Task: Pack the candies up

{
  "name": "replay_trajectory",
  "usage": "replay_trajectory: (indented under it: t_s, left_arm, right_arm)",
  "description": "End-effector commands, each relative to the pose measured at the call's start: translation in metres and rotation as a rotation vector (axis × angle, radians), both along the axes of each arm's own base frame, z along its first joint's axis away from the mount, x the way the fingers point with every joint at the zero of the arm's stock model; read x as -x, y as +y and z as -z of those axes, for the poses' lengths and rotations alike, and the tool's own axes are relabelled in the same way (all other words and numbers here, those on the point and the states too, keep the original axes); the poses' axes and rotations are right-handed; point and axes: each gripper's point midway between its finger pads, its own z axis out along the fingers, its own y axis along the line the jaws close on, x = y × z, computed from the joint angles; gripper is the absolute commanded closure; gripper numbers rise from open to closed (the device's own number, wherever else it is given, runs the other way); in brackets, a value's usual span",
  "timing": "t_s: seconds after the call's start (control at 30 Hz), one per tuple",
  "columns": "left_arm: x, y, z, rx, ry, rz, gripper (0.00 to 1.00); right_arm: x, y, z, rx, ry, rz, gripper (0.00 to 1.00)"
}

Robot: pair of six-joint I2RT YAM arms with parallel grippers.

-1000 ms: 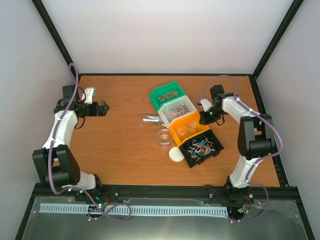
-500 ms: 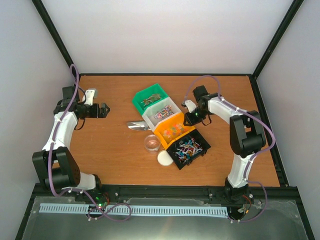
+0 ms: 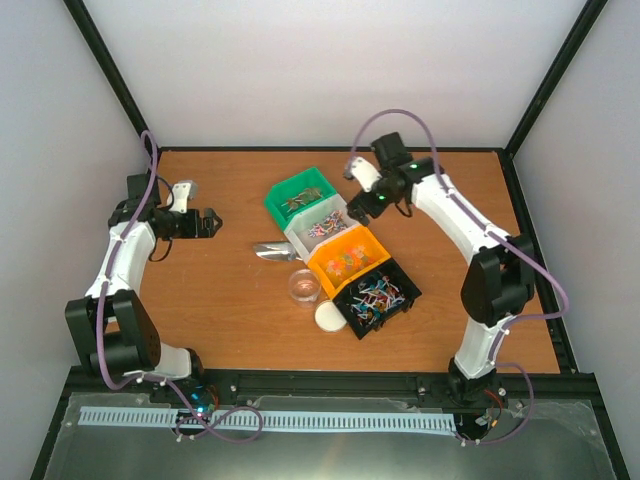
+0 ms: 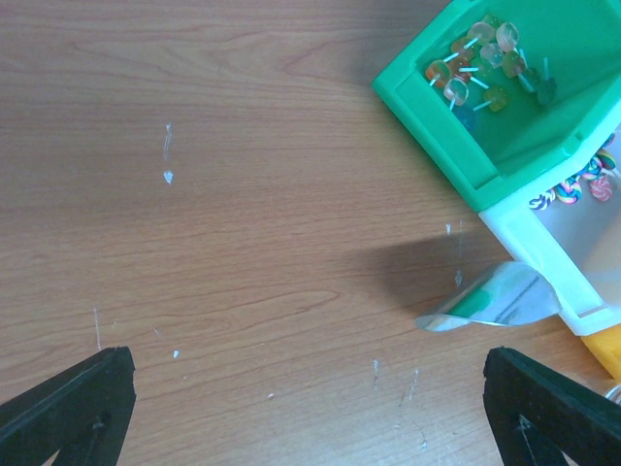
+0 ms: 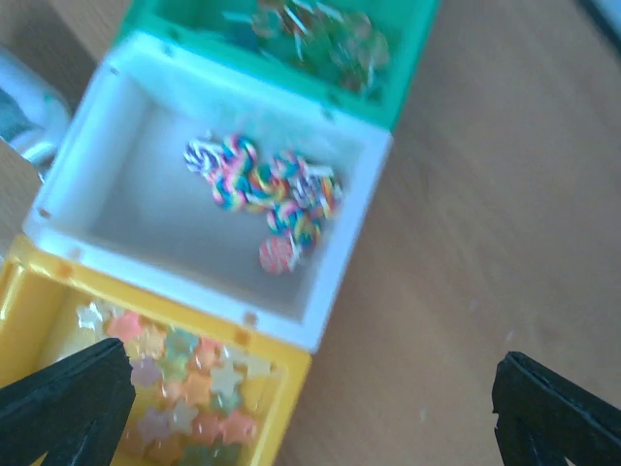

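The candies lie sorted in four bins set in a diagonal row: green bin (image 3: 297,195), white bin (image 3: 322,222), orange bin (image 3: 348,257) and black bin (image 3: 378,293). In the right wrist view, swirl candies (image 5: 262,184) lie in the white bin (image 5: 116,233) and star candies (image 5: 170,388) in the orange bin (image 5: 19,291). My right gripper (image 3: 364,207) (image 5: 310,417) is open and empty, hovering by the white bin's far right side. My left gripper (image 3: 208,222) (image 4: 310,408) is open and empty over bare table, left of the bins. The green bin (image 4: 456,165) holds greenish candies (image 4: 475,68).
A metal scoop (image 3: 270,250) (image 4: 495,301) lies on the table against the white bin's left side. A small clear jar (image 3: 303,286) stands near the orange bin, with a white round lid (image 3: 329,316) just nearer. Black frame rails edge the table.
The row of bins, scoop, jar and lid slid left with the right gripper against the orange bin. The right gripper then drew back up and away toward the white bin. The left gripper barely moved.
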Motion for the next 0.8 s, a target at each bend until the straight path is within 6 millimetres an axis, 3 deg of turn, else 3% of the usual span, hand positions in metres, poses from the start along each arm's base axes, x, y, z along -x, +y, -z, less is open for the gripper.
replay_trajectory:
  t_s: [0.0, 0.13, 0.17, 0.4, 0.57, 0.77]
  left_arm:
    - [-0.005, 0.006, -0.009, 0.052, 0.006, -0.076, 0.0]
    - [-0.005, 0.023, -0.015, -0.001, -0.04, -0.186, 0.0]
    - [-0.004, 0.028, -0.018, -0.02, -0.053, -0.213, 0.0]
    - [0.0, 0.043, -0.014, -0.062, -0.046, -0.286, 0.0]
    - [-0.003, 0.052, -0.015, -0.086, -0.046, -0.329, 0.0]
    - [-0.004, 0.054, -0.011, -0.092, -0.041, -0.335, 0.0]
  right_arm:
    - [0.008, 0.053, 0.007, 0.235, -0.16, -0.177, 0.0]
    - [0.02, 0.111, 0.016, 0.296, -0.221, -0.307, 0.0]
    - [0.021, 0.126, 0.028, 0.32, -0.205, -0.321, 0.0]
    - [0.027, 0.2, 0.053, 0.353, -0.24, -0.385, 0.07]
    - [0.032, 0.227, 0.078, 0.413, -0.314, -0.41, 0.15]
    - [0.028, 0.236, 0.097, 0.47, -0.36, -0.409, 0.25]
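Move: The scoop lies roughly 21 cm to the right hand's left, about level with it fore and aft and some 14 cm below. Well below too, the orange tray is about level and 4 cm left, the white tray some 8 cm ahead and 10 cm left, and the clear jar about 8 cm back and 14 cm left. From the left hand, the scoop is roughly 5 cm ahead, 16 cm right and 13 cm below. No contact can be made out: the right hand sweeps about 23 cm left across the trays to the scoop, drifting back slightly and, after a small early rise, sinking some 10 cm. It turns counter-clockwise with its left side dipping, and its open fingers narrow to about three quarters. The left hand gives way about 5 cm to the left, turning counter-clockwise, fingers wide open. ##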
